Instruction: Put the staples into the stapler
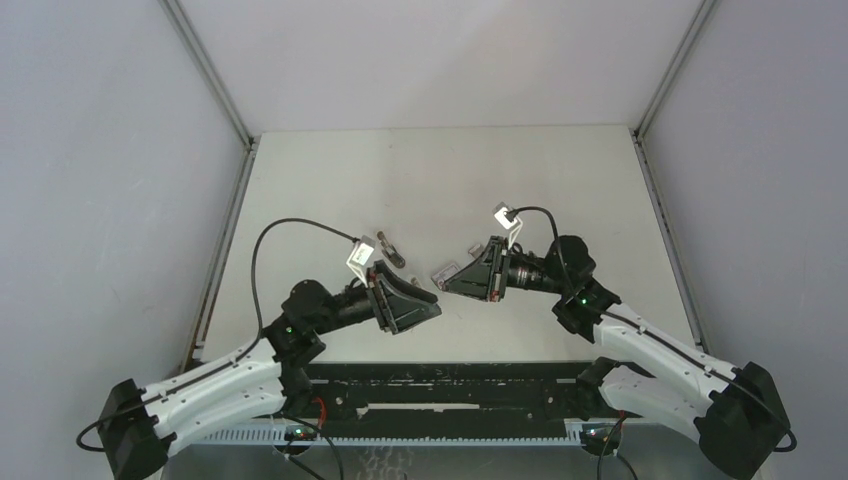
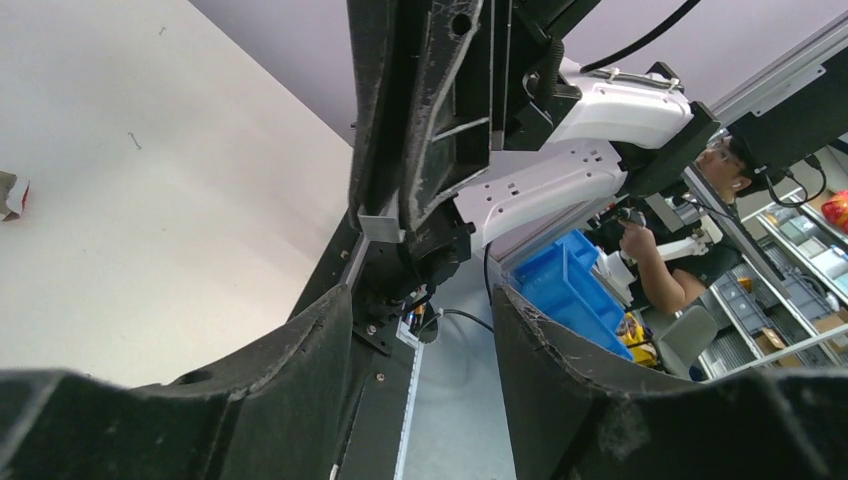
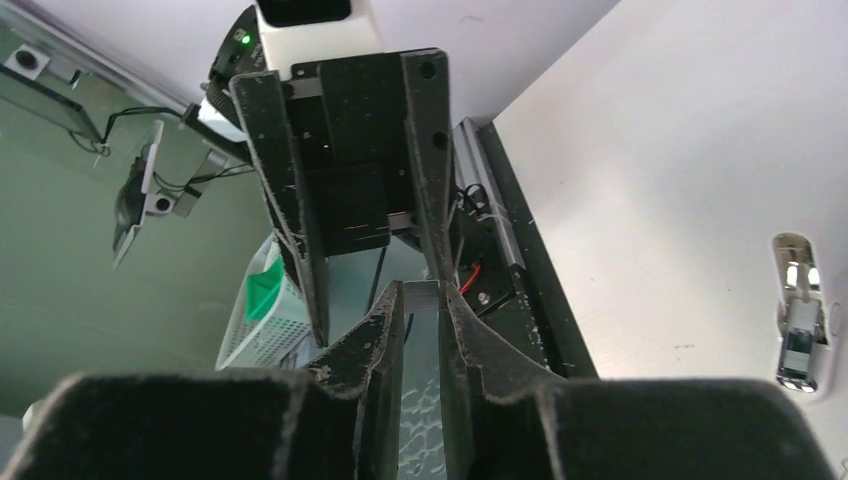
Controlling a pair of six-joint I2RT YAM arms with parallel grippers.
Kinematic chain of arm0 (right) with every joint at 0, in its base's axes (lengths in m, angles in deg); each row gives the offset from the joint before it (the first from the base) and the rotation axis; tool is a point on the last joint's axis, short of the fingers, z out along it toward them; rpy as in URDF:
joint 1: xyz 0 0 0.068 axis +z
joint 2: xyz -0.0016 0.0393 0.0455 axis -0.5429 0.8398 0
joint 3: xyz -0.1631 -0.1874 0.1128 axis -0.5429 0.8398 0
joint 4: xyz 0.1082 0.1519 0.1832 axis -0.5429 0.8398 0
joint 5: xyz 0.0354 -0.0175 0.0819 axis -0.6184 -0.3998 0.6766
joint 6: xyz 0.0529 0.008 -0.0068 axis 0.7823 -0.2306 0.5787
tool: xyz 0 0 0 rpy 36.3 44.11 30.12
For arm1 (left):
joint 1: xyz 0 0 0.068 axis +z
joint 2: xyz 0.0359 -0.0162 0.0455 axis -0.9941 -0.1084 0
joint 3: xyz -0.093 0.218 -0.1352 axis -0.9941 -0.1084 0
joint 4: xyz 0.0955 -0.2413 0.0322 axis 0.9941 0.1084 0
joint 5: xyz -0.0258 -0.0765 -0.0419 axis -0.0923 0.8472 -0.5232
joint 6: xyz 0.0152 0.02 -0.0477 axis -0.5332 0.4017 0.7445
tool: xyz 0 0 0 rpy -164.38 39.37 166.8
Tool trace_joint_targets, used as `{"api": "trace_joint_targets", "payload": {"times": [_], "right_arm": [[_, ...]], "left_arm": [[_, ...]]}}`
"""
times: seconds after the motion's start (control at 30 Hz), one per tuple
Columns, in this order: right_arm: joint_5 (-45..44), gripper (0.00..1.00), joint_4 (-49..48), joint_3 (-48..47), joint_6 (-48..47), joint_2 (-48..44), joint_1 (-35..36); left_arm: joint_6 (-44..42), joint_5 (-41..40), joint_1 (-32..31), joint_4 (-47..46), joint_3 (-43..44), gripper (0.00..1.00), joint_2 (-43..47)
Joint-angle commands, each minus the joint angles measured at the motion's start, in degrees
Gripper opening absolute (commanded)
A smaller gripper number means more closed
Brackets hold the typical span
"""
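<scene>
The staples (image 1: 447,270), a small pink-red box with a white label, lie on the table just beyond my right gripper's tips; the box also shows at the left wrist view's edge (image 2: 10,195). My right gripper (image 1: 452,283) (image 3: 421,300) is shut on a thin grey strip (image 3: 420,288) (image 2: 380,228). Facing it from the left, my left gripper (image 1: 425,312) (image 2: 420,300) stands open and holds nothing. The stapler (image 1: 390,248) (image 3: 800,310), white with a grey metal channel, lies open on the table behind the left gripper.
The black base rail (image 1: 440,385) runs along the near table edge. Grey walls with metal frame posts (image 1: 215,80) enclose the table. Off the table are a blue bin (image 2: 570,285), a white perforated basket (image 3: 265,320) and a seated person (image 2: 690,270).
</scene>
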Motion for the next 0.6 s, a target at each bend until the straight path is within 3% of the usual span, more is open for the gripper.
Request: {"api": "trace_joint_targets", "payload": {"times": [0.0,0.57], "right_arm": [[3.01,0.15,-4.65,-0.27,1.73,-1.55,0.81],[4.45,0.15,-4.89,-0.27,1.91,-2.51,1.62]], "left_arm": [[-1.57,1.25,-1.03,-2.5,5.28,0.58,-1.59],[-1.2,0.0,-2.92,-3.06,7.41,0.31,-4.62]]}}
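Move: The staple strip pinched in the right gripper's tips is about 2 cm ahead of the left hand, 3 cm to its right and 1 cm lower. Some 21 cm below the left hand, the white stapler lies 7 cm ahead and 2 cm left, and the staple box 11 cm ahead and 3 cm right. From the right hand, the left gripper waiting to receive the strip is about 3 cm left, 2 cm back and 1 cm higher. The left hand eases about 2 cm to its right and 1 cm up towards the strip, its fingers closing from a bit over half open to about a third so that they flank it. The right hand keeps its pinch on the strip and brings it some 2 cm back and 1.5 cm up into line with those fingertips, swinging about 5 degrees counter-clockwise, and both hands slow almost to a stop. ##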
